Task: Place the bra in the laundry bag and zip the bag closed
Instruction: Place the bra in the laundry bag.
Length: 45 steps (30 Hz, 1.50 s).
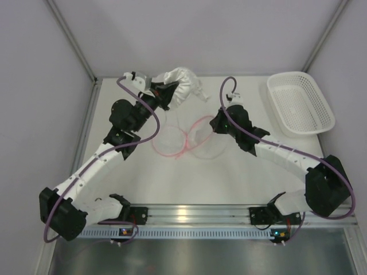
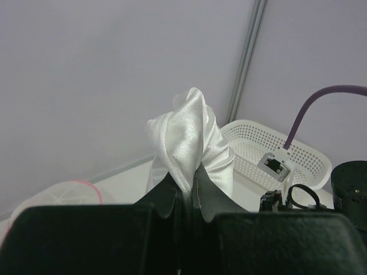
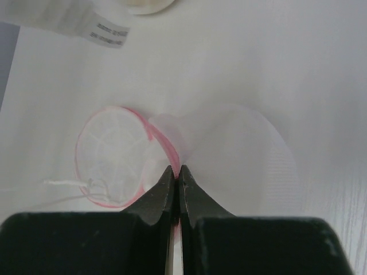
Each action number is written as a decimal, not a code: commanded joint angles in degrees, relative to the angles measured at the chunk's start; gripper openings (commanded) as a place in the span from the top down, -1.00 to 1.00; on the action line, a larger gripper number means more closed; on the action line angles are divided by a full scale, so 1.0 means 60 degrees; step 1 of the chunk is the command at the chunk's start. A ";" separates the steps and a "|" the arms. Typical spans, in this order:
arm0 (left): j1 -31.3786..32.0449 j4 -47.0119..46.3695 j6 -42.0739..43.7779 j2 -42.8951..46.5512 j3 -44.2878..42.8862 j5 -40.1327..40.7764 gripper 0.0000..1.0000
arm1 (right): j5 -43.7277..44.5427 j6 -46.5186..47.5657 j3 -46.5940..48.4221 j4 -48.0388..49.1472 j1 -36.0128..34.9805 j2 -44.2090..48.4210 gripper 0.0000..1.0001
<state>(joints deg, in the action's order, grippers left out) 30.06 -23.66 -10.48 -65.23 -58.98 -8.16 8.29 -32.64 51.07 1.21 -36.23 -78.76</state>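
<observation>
The bra (image 1: 184,85) is a bunch of shiny white satin held up off the table at the back. My left gripper (image 1: 171,91) is shut on its lower folds; in the left wrist view the fabric (image 2: 189,134) rises in a peak out of the pinched left gripper (image 2: 190,184). The laundry bag (image 1: 189,137) is sheer white mesh with a pink rim and lies open in the middle of the table. My right gripper (image 1: 214,122) is shut on that pink rim (image 3: 163,143), fingertips together at the right gripper's (image 3: 176,169) tip, with mesh (image 3: 112,157) spread to its left.
A white perforated plastic basket (image 1: 299,102) stands at the back right, and it shows in the left wrist view as the basket (image 2: 269,150) beyond the bra. A white printed label (image 3: 74,24) lies at the top left of the right wrist view. Grey walls close the back and sides.
</observation>
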 commanded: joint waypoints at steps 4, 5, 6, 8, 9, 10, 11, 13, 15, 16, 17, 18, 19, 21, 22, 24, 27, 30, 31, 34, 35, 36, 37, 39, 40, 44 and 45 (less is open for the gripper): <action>-0.0001 -0.3583 -0.0054 -0.0450 0.1375 -0.0851 1.00 | -0.0078 -0.0404 0.0073 0.0632 -0.0100 0.0441 1.00; -0.0001 -0.4064 -0.0070 -0.0625 0.1494 -0.0808 1.00 | -0.0108 -0.0419 0.0015 0.0662 -0.0100 0.0441 1.00; 0.0014 -0.4229 -0.0099 -0.0700 0.1582 -0.0793 1.00 | -0.0108 -0.0491 -0.0001 0.0648 -0.0100 0.0441 1.00; -0.0001 -0.4667 -0.0026 -0.0832 0.1861 -0.1040 1.00 | -0.0108 -0.0521 -0.0030 0.0604 -0.0085 0.0485 1.00; 0.0014 -0.4699 0.0018 -0.0832 0.1934 -0.1129 1.00 | -0.0021 -0.0536 -0.0016 0.0487 -0.0100 0.0500 1.00; 0.0014 -0.4699 0.0105 -0.0774 0.2065 -0.1231 1.00 | 0.0067 -0.0507 -0.0001 0.0399 -0.0100 0.0514 1.00; 0.0014 -0.4337 0.0135 -0.0541 0.2124 -0.1406 1.00 | 0.0169 -0.0463 0.0086 0.0282 -0.0100 0.0500 1.00; 0.0014 -0.3473 0.0296 -0.0146 0.2067 -0.1656 1.00 | 0.0433 -0.0288 0.0145 0.0033 -0.0100 0.0456 1.00; 0.0014 -0.2213 0.0370 0.0411 0.1965 -0.1920 1.00 | 0.0595 -0.0141 0.0263 -0.0099 -0.0100 0.0398 1.00; 0.0014 -0.1846 0.0370 0.0573 0.1848 -0.2008 1.00 | 0.0610 -0.0068 0.0277 -0.0143 -0.0100 0.0296 1.00; 0.0014 -0.1466 0.0341 0.0748 0.1818 -0.2110 1.00 | 0.0639 -0.0024 0.0365 -0.0173 -0.0100 0.0251 1.00; 0.0014 -0.0795 0.0340 0.1040 0.1759 -0.2532 1.00 | 0.0625 0.0020 0.0380 -0.0173 -0.0100 0.0222 1.00; 0.0014 -0.0353 0.0413 0.1159 0.1657 -0.2753 1.00 | 0.0653 0.0064 0.0409 -0.0173 -0.0100 0.0135 1.00; 0.0014 0.0351 0.0603 0.1320 0.1583 -0.3091 1.00 | 0.0683 0.0065 0.0468 -0.0173 -0.0114 0.0075 1.00; -0.0001 0.0993 0.0662 0.1437 0.1612 -0.3325 1.00 | 0.0668 0.0079 0.0497 -0.0173 -0.0100 0.0032 1.00; 0.0014 0.1291 0.0808 0.1439 0.1801 -0.3502 1.00 | 0.0596 0.0138 0.0556 -0.0158 -0.0100 0.0002 1.00; -0.0001 0.1599 0.0766 0.1088 0.1963 -0.3620 1.00 | 0.0478 0.0225 0.0673 -0.0173 -0.0100 -0.0042 1.00; -0.0001 0.1600 0.0853 0.0605 0.2139 -0.3328 1.00 | 0.0434 0.0255 0.0673 -0.0173 -0.0100 0.0002 1.00; -0.0001 0.1600 0.0926 0.0400 0.2140 -0.3298 1.00 | 0.0390 0.0241 0.0673 -0.0173 -0.0100 0.0060 1.00; 0.0014 0.1614 0.0971 -0.0493 0.1951 -0.3545 1.00 | 0.0083 0.0255 0.0600 -0.0158 -0.0100 0.0206 1.00; 0.0014 0.1600 0.0985 -0.0713 0.1877 -0.3634 1.00 | -0.0193 0.0284 0.0556 -0.0086 -0.0114 0.0265 1.00; 0.0014 0.1527 0.1029 -0.1150 0.1760 -0.3649 1.00 | -0.0268 0.0299 0.0512 -0.0012 -0.0114 0.0324 1.00; 0.0014 0.1541 0.1058 -0.1343 0.1686 -0.3707 1.00 | -0.0327 0.0313 0.0483 0.0046 -0.0143 0.0440 1.00; 0.0028 0.1526 0.1102 -0.1854 0.1453 -0.4231 1.00 | -0.0357 0.0328 0.0381 0.0076 -0.0173 0.0572 1.00; 0.0028 0.1541 0.1102 -0.2031 0.1408 -0.4409 1.00 | -0.0372 0.0328 0.0322 0.0076 -0.0187 0.0718 1.00; 0.0320 0.1541 0.1292 -0.2925 0.1261 -0.4821 1.00 | -0.0576 0.0226 0.0219 0.0251 -0.0202 0.0939 1.00; 0.0379 0.1541 0.1351 -0.3159 0.1145 -0.4966 1.00 | -0.0620 0.0226 0.0205 0.0266 -0.0246 0.0968 1.00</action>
<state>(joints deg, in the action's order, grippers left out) 30.89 -12.29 -4.27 -82.11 -48.82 -33.26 6.11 -31.53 52.16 -0.73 -36.58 -75.48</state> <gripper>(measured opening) 0.069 0.011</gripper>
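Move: The left hand holds the white bra high up; the open mouth of the pink-rimmed bag lies about 12 cm to its right, 3 cm back and some 32 cm below. The bag's left half is almost under that hand, about 5 cm back, while a second bag stands some 19 cm ahead, in line with it. From the right hand, pinching the rim, the mouth is about 5 cm left, 4 cm back and 7 cm lower, the left half 18 cm left and 6 cm back. Still pinching the bra, the left hand brings it down to the bag's mouth: a drop of about 7 cm, a swing back of similar length with a slight rise, then a fast plunge of roughly 20 cm, easing forward and right. The wrist tips the fingers downward and turns clockwise, each some 25 degrees. The right hand keeps its pinch on the rim, nearly still, lifting about 2 cm at the end. ##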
